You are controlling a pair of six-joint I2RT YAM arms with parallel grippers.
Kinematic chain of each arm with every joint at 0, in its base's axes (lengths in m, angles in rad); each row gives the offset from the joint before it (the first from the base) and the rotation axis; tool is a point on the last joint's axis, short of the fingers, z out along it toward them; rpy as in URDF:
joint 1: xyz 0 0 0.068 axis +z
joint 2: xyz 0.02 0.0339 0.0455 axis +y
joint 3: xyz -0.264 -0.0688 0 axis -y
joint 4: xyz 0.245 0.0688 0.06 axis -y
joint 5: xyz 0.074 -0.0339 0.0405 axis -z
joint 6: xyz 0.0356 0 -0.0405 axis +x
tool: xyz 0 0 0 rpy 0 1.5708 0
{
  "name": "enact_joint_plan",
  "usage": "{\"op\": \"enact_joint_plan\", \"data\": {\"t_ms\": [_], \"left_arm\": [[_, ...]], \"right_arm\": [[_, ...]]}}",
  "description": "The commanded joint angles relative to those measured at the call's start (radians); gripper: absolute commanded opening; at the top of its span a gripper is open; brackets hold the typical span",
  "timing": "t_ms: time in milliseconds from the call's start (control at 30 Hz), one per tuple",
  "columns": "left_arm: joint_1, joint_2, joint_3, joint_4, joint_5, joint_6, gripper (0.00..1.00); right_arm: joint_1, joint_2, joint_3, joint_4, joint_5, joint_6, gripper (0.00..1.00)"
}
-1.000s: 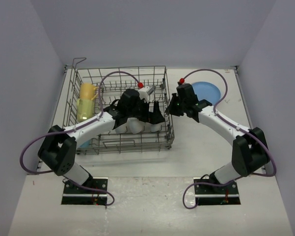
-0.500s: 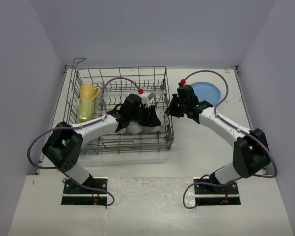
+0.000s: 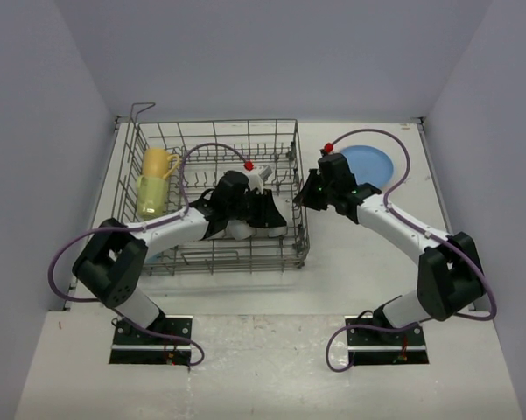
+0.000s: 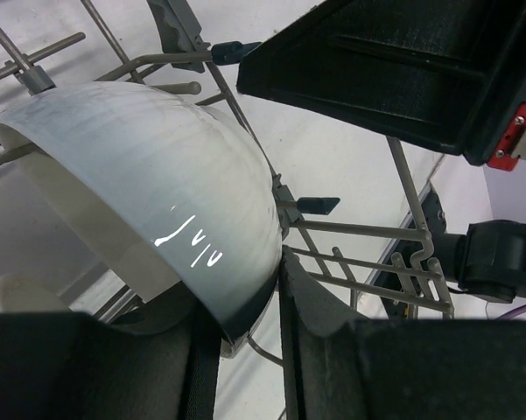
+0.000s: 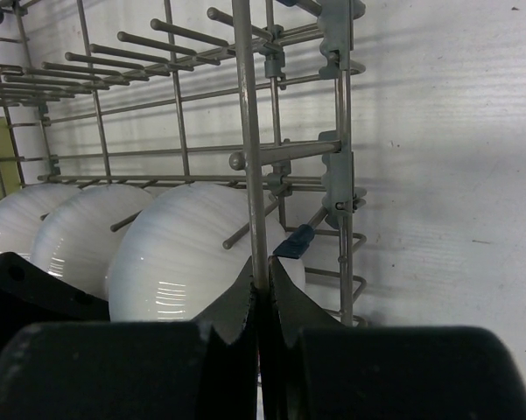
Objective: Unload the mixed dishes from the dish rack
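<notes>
The grey wire dish rack (image 3: 157, 140) sits at the left of the table. My left gripper (image 3: 261, 214) reaches into its right half. In the left wrist view the jaws (image 4: 249, 324) are shut on the rim of a white bowl (image 4: 157, 175) that leans on the tines. My right gripper (image 3: 305, 194) is at the rack's right wall, shut on its level top wire (image 5: 249, 131). Behind that wire stand three white bowls (image 5: 179, 245) in a row. A yellow mug (image 3: 156, 163) lies at the rack's left end. A blue plate (image 3: 368, 163) lies flat on the table to the right.
A second yellowish cup (image 3: 149, 194) lies just below the yellow mug. The rack's tines and side wires surround both grippers closely. White walls close in the table at the back and both sides.
My left gripper's jaws have gone from wide open to shut on the white bowl's rim, moving slightly deeper into the rack. The right gripper keeps its hold on the wire.
</notes>
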Motion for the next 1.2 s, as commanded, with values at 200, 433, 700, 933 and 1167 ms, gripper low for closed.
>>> {"op": "enact_joint_plan", "data": {"t_ms": [200,433,700,933,1167], "left_arm": [[0.022,-0.248,-0.092,0.24,0.041,0.035,0.0],[0.024,-0.31,-0.106,0.28,0.047,0.061,0.0],[0.024,-0.178,-0.097,0.288,0.125,0.044,0.0],[0.024,-0.25,-0.085,0.185,0.047,0.102,0.0],[0.024,-0.376,-0.066,0.067,-0.1,0.144,0.0]], "right_arm": [[-0.075,-0.015,-0.066,-0.1,0.092,0.109,0.0],[-0.088,-0.005,-0.057,-0.1,0.086,0.106,0.0],[-0.095,0.01,-0.054,-0.101,0.072,0.095,0.0],[-0.095,-0.002,-0.052,-0.103,0.072,0.078,0.0],[-0.094,-0.038,-0.043,-0.111,0.08,0.046,0.01]]}}
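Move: The rightmost bowl stands on edge in the rack, its near rim already pinched by the left fingers; its middle lies about 4 cm ahead of the left hand, 2 cm right and a little below. The middle bowl is some 2 cm ahead and 8 cm left of that hand; the rack's side wire is 6 cm ahead and 8 cm right. The right hand, shut on that wire, has the rightmost bowl 3 cm back, 6 cm left and some 4 cm lower. The rightmost bowl's rim comes out of the left fingers as that hand pulls up about 9 cm, edging left and tipping its fingers up some 20 degrees, while they close fully on nothing. The empty hand dips about 2 cm, then climbs again, drifting left. The right hand keeps its grip on the rack's side wire, almost still. ##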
